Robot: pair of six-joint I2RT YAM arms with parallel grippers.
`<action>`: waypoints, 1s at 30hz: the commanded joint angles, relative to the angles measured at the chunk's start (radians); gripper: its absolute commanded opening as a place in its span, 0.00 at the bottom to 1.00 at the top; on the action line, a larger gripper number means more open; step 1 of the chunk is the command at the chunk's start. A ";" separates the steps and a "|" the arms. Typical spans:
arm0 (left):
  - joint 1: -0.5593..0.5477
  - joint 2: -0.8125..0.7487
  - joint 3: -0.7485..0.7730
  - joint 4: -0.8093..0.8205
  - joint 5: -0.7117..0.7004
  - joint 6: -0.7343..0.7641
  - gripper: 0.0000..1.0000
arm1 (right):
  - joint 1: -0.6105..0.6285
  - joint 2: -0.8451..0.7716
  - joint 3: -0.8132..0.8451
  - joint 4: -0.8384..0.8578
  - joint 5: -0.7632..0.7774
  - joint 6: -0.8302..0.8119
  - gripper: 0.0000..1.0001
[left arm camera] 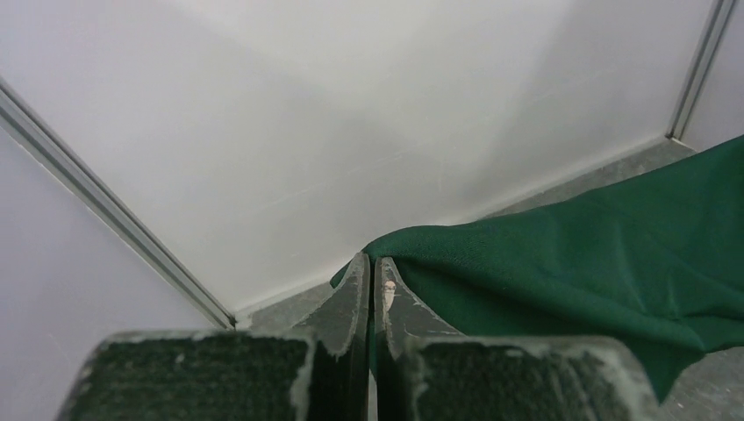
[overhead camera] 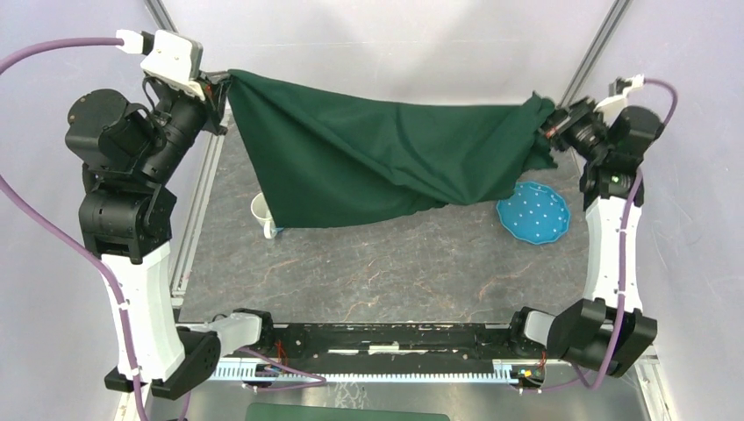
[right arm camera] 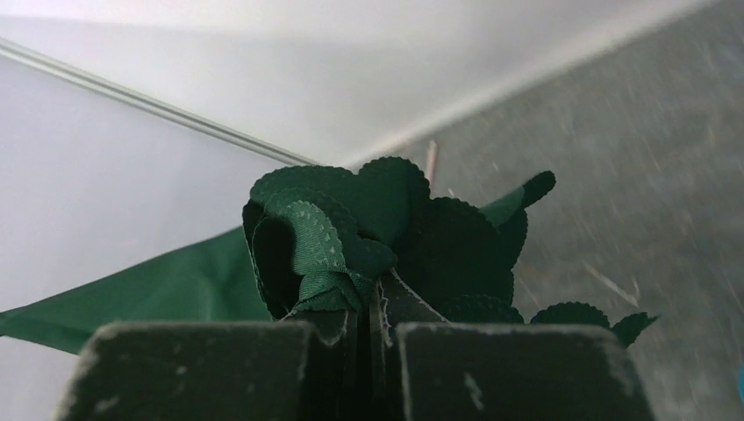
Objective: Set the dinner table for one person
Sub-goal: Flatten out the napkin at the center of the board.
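A dark green scallop-edged cloth [overhead camera: 377, 149] hangs stretched between my two grippers above the far half of the dinner table [overhead camera: 377, 272]. My left gripper [overhead camera: 219, 88] is shut on the cloth's left corner [left arm camera: 386, 250] at the far left. At the far right, my right gripper [overhead camera: 551, 118] is shut on a bunched, scalloped corner [right arm camera: 351, 237]. The cloth sags in the middle and its lower edge reaches down toward the table. A white mug [overhead camera: 263, 215] stands partly hidden behind the cloth's lower left edge. A blue dotted plate [overhead camera: 533, 213] lies at the right.
White walls with metal frame posts [overhead camera: 597, 44] close in the back and sides. A rail [overhead camera: 377, 338] runs along the near edge between the arm bases. Bare grey table surface lies in front of the cloth.
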 commanded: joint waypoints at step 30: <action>0.009 -0.067 -0.463 0.120 0.018 -0.109 0.02 | 0.001 0.022 -0.090 -0.224 0.233 -0.274 0.00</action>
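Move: Both grippers hold the green napkin stretched between them. The bare centre of the board lies about 5 cm ahead of the left gripper, 25 cm to its right and 57 cm below; the mug some 4 cm ahead, 6 cm to its left. From the right gripper the centre is about 6 cm back, 30 cm to its left and 39 cm down; the plate 6 cm back and 6 cm right, the fork 14 cm ahead, 1 cm right. Keep both grippers pinched on the napkin's ends and lower them together about 13 cm towards the board, holding the cloth spread between them. Drop the right one quickly at first, easing back a little, then let it slow before sinking on; ease the left off briefly near the end too. Tip both wrists down some 20 degrees. ##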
